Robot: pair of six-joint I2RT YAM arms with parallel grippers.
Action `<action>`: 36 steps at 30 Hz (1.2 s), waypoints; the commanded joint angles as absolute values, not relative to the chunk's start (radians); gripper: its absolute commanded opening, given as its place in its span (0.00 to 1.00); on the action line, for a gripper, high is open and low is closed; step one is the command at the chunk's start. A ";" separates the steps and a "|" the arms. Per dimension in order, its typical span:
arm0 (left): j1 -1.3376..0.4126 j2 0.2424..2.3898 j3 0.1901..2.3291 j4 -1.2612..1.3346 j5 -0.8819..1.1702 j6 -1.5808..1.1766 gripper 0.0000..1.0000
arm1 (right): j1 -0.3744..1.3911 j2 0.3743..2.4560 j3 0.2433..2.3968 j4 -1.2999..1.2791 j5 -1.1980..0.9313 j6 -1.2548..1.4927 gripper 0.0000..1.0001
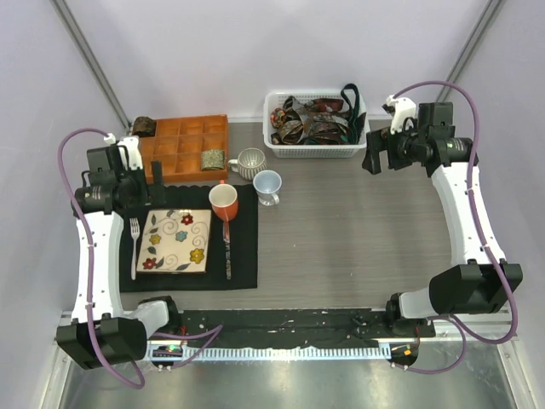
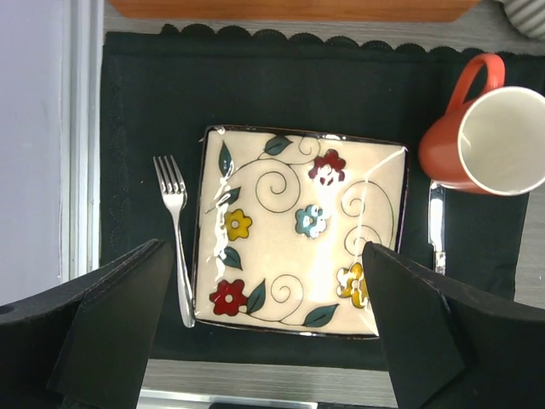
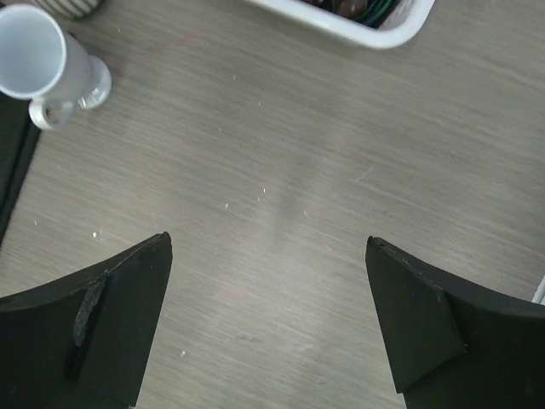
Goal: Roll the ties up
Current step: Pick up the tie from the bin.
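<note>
Several loose patterned ties (image 1: 308, 121) lie heaped in a white basket (image 1: 281, 149) at the back of the table, a dark green tie (image 1: 350, 98) draped over its rim. One small mottled coil (image 1: 143, 126) sits at the wooden tray's far left corner and another coil (image 1: 212, 158) in a near compartment. My left gripper (image 1: 150, 187) (image 2: 264, 247) hangs open above the floral plate with nothing between its fingers. My right gripper (image 1: 372, 153) (image 3: 268, 239) is open over bare table, just right of the basket (image 3: 375, 30).
A wooden compartment tray (image 1: 183, 141) stands at the back left. A black placemat (image 1: 243, 256) carries a floral square plate (image 1: 176, 240), fork (image 1: 134, 247), knife (image 1: 227, 251) and red mug (image 1: 224, 201). A striped mug (image 1: 249, 162) and white mug (image 1: 267, 186) stand beside it.
</note>
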State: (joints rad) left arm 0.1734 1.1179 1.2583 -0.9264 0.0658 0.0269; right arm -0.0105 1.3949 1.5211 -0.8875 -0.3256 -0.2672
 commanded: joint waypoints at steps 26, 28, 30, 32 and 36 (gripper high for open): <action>0.178 1.066 1.249 -0.563 0.233 -0.107 1.00 | 0.118 2.035 2.104 -0.331 0.130 -0.023 0.73; 0.178 1.075 1.241 -0.555 0.235 -0.107 1.00 | 0.118 2.115 2.150 -0.322 0.153 -0.029 0.68; 0.176 1.091 1.238 -0.552 0.235 -0.107 1.00 | 0.120 2.172 2.219 -0.316 0.195 -0.038 0.66; 0.178 1.100 1.238 -0.552 0.232 -0.109 1.00 | 0.120 2.245 2.285 -0.316 0.204 -0.041 0.62; 0.179 1.115 1.232 -0.552 0.229 -0.098 1.00 | 0.117 2.333 2.359 -0.302 0.178 -0.035 0.56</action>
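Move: The green tie draped at the bin's far right corner lies about 30 cm ahead of my right hand, 3 cm to its left and some 16 cm below. The bin's middle is about 27 cm ahead and 16 cm left, with the patterned ties piled in it; the pale blue mug stands roughly 7 cm ahead and 31 cm left. From my left hand that green tie is about 38 cm ahead and 56 cm right, 14 cm below. I send my right hand about 29 cm forward to the green tie at the bin's far right corner, arching up some 8 cm first, then sinking about 11 cm over the bin. On the way I swing the wrist clockwise until the fingers face straight ahead, tip them up by about 20 degrees and narrow them to just over half open, nothing in them yet. My empty left hand lifts about 8 cm, eases forward 5 cm and sinks back a little, fingers wide. ##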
